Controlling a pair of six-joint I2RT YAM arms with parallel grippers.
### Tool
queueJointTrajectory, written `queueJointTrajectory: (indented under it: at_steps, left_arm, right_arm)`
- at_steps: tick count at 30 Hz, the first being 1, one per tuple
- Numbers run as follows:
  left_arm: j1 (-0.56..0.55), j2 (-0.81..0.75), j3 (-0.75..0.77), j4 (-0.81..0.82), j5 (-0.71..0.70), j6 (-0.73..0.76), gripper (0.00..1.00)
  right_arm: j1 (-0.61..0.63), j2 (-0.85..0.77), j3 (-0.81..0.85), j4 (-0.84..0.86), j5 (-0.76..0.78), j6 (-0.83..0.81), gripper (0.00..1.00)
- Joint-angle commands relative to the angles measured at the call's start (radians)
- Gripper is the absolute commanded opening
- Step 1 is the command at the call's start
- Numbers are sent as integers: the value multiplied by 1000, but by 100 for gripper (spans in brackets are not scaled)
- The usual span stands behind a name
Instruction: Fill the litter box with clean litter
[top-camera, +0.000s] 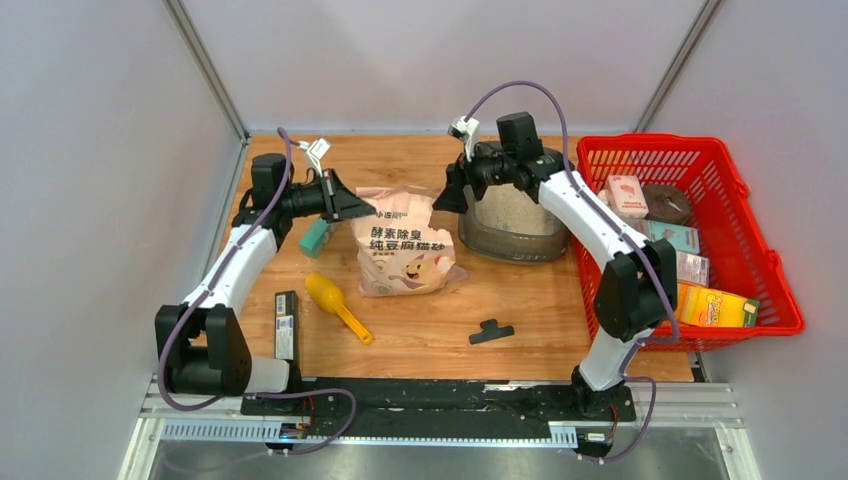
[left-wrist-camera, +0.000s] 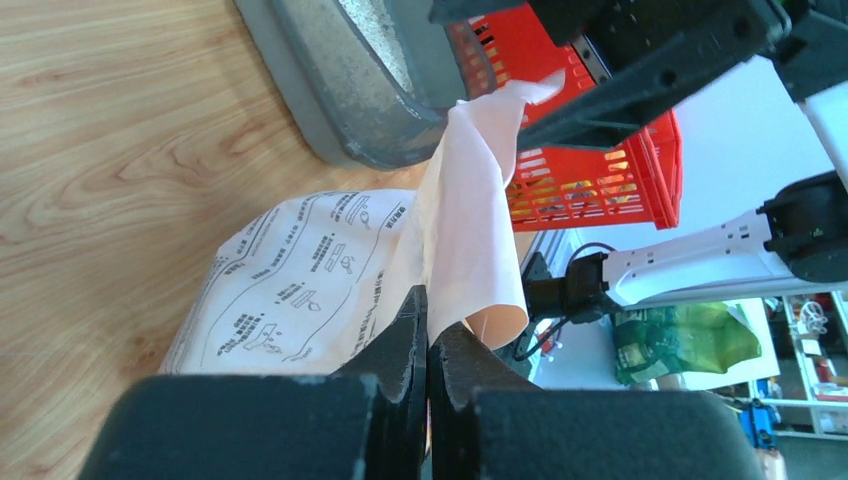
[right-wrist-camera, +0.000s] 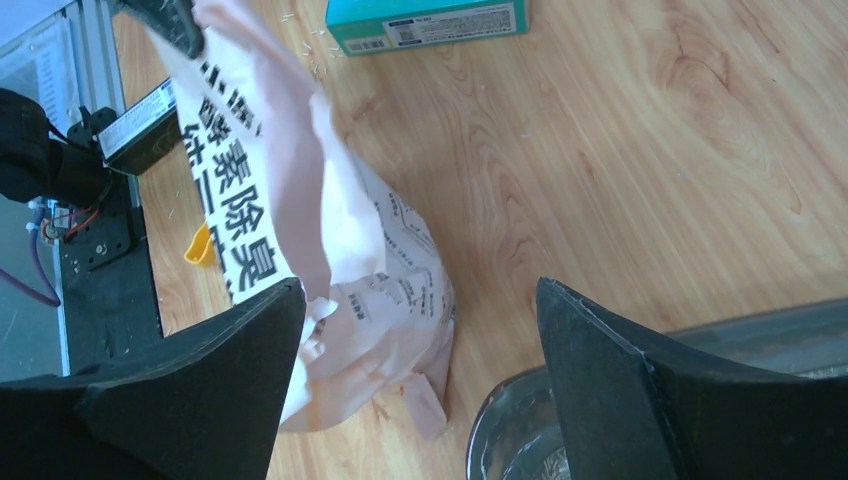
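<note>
The dark grey litter box (top-camera: 520, 243) stands at the back of the table, beside the basket, with pale clean litter (top-camera: 515, 207) inside. A pink-white litter bag (top-camera: 402, 248) stands upright just left of it. My left gripper (top-camera: 357, 208) is shut on the bag's top left edge; in the left wrist view its jaws (left-wrist-camera: 430, 335) pinch the thin bag film (left-wrist-camera: 470, 230). My right gripper (top-camera: 449, 196) hangs open at the bag's top right corner, between bag and box. In the right wrist view its fingers (right-wrist-camera: 418, 288) straddle the bag (right-wrist-camera: 300, 220) and the litter box rim (right-wrist-camera: 500, 420).
A red mesh basket (top-camera: 765, 262) with several packages fills the right side. A yellow scoop (top-camera: 336, 304), a teal box (top-camera: 317, 238), a black bar (top-camera: 286, 325) and a small black clip (top-camera: 491, 332) lie on the wooden table (top-camera: 540, 310).
</note>
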Motion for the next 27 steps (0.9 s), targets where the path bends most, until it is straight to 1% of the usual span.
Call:
queueJointTrajectory:
  at_steps: [1, 2, 3, 7, 9, 11, 12, 13, 14, 15, 16, 17, 18, 19, 20, 21, 22, 23, 24, 25, 26, 27]
  left_arm:
    - [13, -70, -44, 181, 51, -3, 0]
    - [13, -76, -51, 190, 51, -6, 0]
    - [13, -81, -61, 195, 48, -13, 0]
    - [13, -105, -73, 196, 34, -13, 0]
    - [13, -111, -76, 195, 26, -15, 0]
    - [13, -111, -78, 192, 28, -13, 0]
    - [13, -108, -75, 182, 30, -12, 0]
    - [13, -110, -71, 170, 30, -6, 0]
    - [13, -108, -64, 153, 33, 23, 2]
    - [13, -110, -43, 91, 33, 48, 18]
    - [13, -111, -26, 49, 33, 83, 27]
    - [13, -114, -9, 3, 27, 182, 34]
    - [13, -125, 37, -103, 17, 248, 45]
    - [13, -130, 63, -161, 7, 323, 49]
    - [13, -136, 91, -217, -27, 482, 53]
    - [13, -142, 152, -318, -41, 549, 58]
    - [11, -139, 184, -366, -53, 638, 60]
    - [11, -134, 261, -417, -65, 787, 61]
    - [8, -116, 299, -524, -72, 859, 63]
    - [3, -102, 339, -578, -78, 926, 63]
    - [-1, -89, 417, -638, -78, 1061, 63]
    - [-18, -60, 454, -760, -81, 1130, 63]
  right_arm:
    - [-6, 90, 95, 69, -94, 66, 90]
    - [-6, 101, 108, 75, -146, 77, 92]
    - [2, 113, 118, 92, -165, 88, 93]
    - [25, 161, 147, 81, -276, 111, 92]
    - [37, 169, 133, 77, -298, 111, 91]
    - [48, 167, 119, 77, -310, 112, 86]
    - [53, 166, 106, 83, -317, 112, 81]
    - [54, 166, 102, 92, -324, 117, 60]
    - [56, 157, 99, 104, -323, 135, 48]
    - [57, 149, 96, 148, -323, 151, 37]
    - [59, 144, 107, 157, -304, 152, 12]
    - [65, 135, 125, 151, -285, 111, 5]
    - [77, 117, 138, 125, -274, 68, 0]
    - [85, 109, 174, 102, -252, 25, 0]
    - [94, 103, 196, 66, -240, -22, 0]
    - [111, 89, 211, 8, -232, -117, 0]
    - [118, 80, 223, -6, -223, -144, 0]
    - [125, 72, 224, -9, -217, -164, 0]
    - [138, 62, 221, 0, -209, -179, 0]
    - [143, 42, 214, 9, -196, -185, 0]
    - [149, 34, 207, 15, -188, -193, 0]
    - [160, 29, 205, 14, -182, -204, 0]
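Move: The right hand, open, has the free right-hand edge of the litter bag's mouth about 5 cm to its left, some 2 cm back and 1 cm lower. The litter box lies roughly 14 cm to its right, 8 cm ahead and 20 cm below; the yellow scoop about 21 cm left and 11 cm back, 22 cm down. From the left hand, already pinching the mouth's left part, that free edge is about 6 cm right, level ahead and 1 cm lower. The right fingers shut on the bag's upper edge and pinch it, after the right hand has swung about 6 cm left over the bag, briefly forward, then back; it then lifts a few centimetres. The left hand keeps its hold, nearly still, until the right begins to close, then opens, lets go and draws away upward some 5 cm and slightly left, its wrist turning about 35 degrees. ##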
